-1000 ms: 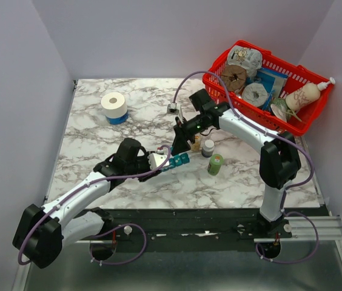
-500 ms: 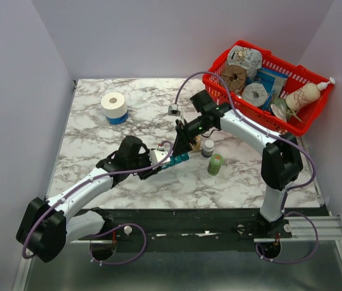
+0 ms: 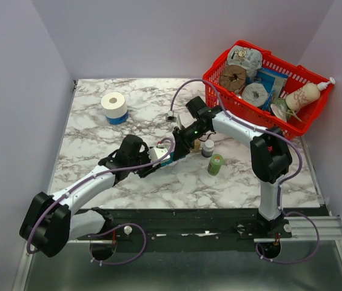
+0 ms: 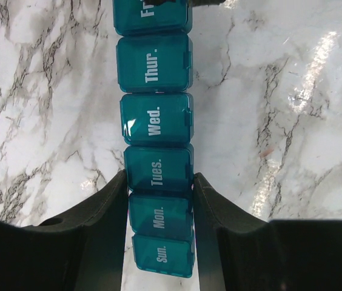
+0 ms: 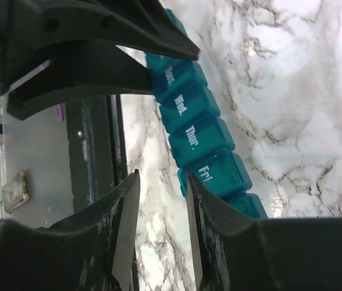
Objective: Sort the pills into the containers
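Observation:
The containers are one teal strip of day-marked compartments [image 4: 156,118], all lids down, held up above the marble; it also shows in the overhead view [image 3: 170,160]. My left gripper [image 4: 159,180] is shut on the strip's sides at the Mon. and Tues. compartments. My right gripper [image 5: 162,182] hangs over the far end of the strip [image 5: 195,130], open, with only marble in the gap. Its right finger [image 5: 204,212] lies against the edge of the Fri. lid. No pills are in view.
A dark bottle with a white cap [image 3: 208,147] and a green bottle [image 3: 215,163] stand just right of the grippers. A red mesh basket [image 3: 216,63] full of items sits at the back right. A white tape roll [image 3: 114,106] sits at the back left.
My right gripper has come down and left onto the strip's far end, and its jaws have narrowed. The left arm, still holding the strip, has shifted slightly away from the near edge.

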### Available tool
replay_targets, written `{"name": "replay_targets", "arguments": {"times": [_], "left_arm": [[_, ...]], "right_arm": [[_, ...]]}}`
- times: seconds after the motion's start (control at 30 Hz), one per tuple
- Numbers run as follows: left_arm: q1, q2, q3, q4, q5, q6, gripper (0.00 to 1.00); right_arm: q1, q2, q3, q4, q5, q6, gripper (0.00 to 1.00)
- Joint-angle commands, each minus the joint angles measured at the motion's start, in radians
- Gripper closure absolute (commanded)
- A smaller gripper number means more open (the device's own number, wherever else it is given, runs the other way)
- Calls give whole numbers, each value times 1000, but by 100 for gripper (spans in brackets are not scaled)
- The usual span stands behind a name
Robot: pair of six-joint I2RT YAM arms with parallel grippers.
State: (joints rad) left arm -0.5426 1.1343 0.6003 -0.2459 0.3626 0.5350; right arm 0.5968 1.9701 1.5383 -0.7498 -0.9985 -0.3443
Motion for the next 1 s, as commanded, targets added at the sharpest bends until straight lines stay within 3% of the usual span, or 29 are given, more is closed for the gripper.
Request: {"name": "replay_targets", "arguments": {"times": [0.0,0.3,0.97], "left_arm": [[1,33,32,59,-57,-24,100],[-20,108,43,74,-138,-59,100],[-102,265,78,-12,-277,-136,100]], "right_arm": [[17,68,43,24,98,22,60],[34,139,63,70,233,45,70],[95,231,48,119,432,70,80]]}}
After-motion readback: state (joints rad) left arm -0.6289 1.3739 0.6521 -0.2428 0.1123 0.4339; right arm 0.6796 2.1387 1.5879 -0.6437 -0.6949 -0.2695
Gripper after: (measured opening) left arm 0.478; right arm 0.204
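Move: The pill organizer is in the left fingers, gripped around Mon./Tues.; its Fri. lid lies about 8 cm to that hand's right and 3 cm ahead, at nearly its height. From the right hand that lid is some 3 cm below, about 2 cm to the left and 1 cm ahead. Off to the right hand's right, all about 9 cm lower, stand the amber bottle (5 cm right, 5 ahead), the white bottle (9 right, 3 ahead) and the green-capped bottle (13 right, 3 back). Both hands sink together: the left keeps its pinch on the organizer and lowers it about 5 cm towards the table, rolling its left side up a good 10 degrees so the free Sat. end dips, with a slight counter-clockwise turn. The right follows that end down some 8 cm, drifting a little forward and left while its wrist tips about 15 degrees to aim its fingers more downward, and closes from under half open to nearly shut, bringing the tips close in at the near edge by the Thur./Fri. seam; whether they touch can't be seen for sure. ##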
